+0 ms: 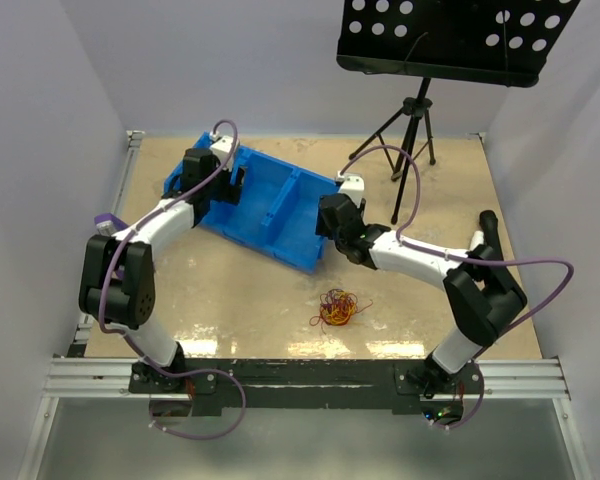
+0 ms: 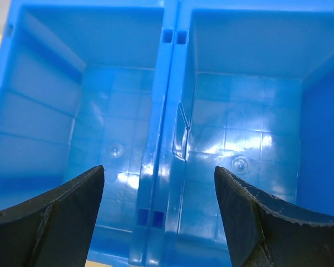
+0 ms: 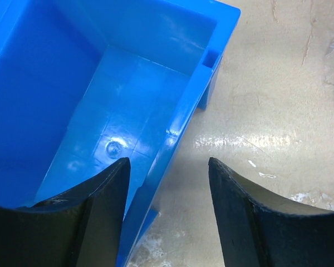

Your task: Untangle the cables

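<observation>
The cables [image 1: 337, 308] lie in one small red, orange and dark tangle on the table, in front of the blue bin [image 1: 280, 215] and apart from both grippers. My left gripper [image 1: 236, 186] hangs open over the bin's left half. In the left wrist view its fingers [image 2: 72, 211] stand on either side of the bin's left divider [image 2: 161, 139] without touching it. My right gripper [image 1: 327, 216] is open at the bin's right end. One finger [image 3: 94, 211] is inside the bin and the other outside, with the end wall [image 3: 172, 139] between them. Neither wrist view shows the cables.
The bin has three compartments, all bare inside. A black perforated stand top [image 1: 450, 35] on a tripod [image 1: 410, 125] stands at the back right. A dark object [image 1: 488, 225] sits by the right wall. White walls close in the table on three sides.
</observation>
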`<action>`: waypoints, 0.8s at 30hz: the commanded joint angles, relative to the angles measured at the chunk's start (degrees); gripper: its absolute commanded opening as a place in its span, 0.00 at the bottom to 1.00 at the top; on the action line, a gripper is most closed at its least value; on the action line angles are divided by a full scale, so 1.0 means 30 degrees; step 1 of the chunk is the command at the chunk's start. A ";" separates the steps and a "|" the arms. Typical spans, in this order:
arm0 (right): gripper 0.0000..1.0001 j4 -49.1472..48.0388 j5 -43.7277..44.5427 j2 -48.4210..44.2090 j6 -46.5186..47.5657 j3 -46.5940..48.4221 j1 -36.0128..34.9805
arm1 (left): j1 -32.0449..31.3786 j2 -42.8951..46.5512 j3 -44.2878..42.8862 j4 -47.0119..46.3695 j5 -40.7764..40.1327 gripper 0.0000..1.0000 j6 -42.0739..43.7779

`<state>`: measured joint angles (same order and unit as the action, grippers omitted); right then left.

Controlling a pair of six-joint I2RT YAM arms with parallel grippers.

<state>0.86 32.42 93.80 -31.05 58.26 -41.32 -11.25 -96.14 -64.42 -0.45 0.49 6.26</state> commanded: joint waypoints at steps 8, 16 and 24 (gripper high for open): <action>0.60 0.1089 0.1525 -0.0446 0.0593 0.0384 0.0413 | 0.0116 -0.0913 0.1784 -0.1372 0.0774 0.52 0.1046; 0.60 0.1441 0.1204 -0.0183 0.0827 0.1321 0.2053 | -0.0030 0.1573 0.4215 -0.0819 0.3436 0.39 0.0551; 0.60 0.1557 0.1203 0.0432 0.0945 0.1820 0.2582 | -0.1698 0.4503 0.7144 0.1233 0.5783 0.43 0.0694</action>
<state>4.80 34.09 94.17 -29.08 61.30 -33.52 -12.53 -88.03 -47.05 -0.91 10.11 7.73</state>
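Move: The left gripper hangs open over the double divider between the blue bin's left and middle compartments; the divider's near end is about 3 cm back and 6 cm below. The second divider lies some 12 cm right, 5 cm back and 6 cm below. The right hand has the bin's far right corner about 6 cm straight ahead and 4 cm below, the tripod foot 13 cm right, 2 cm ahead and 11 cm below, and the cable tangle 22 cm back, 2 cm left and 11 cm below. Lower the left gripper about 6 cm, easing slightly back as you close the fingers to pinch the divider near its near end, then keep that grip and drag the bin back some 5 cm level, tipping the fingers a little further down. Meanwhile swing the right hand right and a bit forward, about 6 cm, with its fingers left part open and past the bin's far right corner. ##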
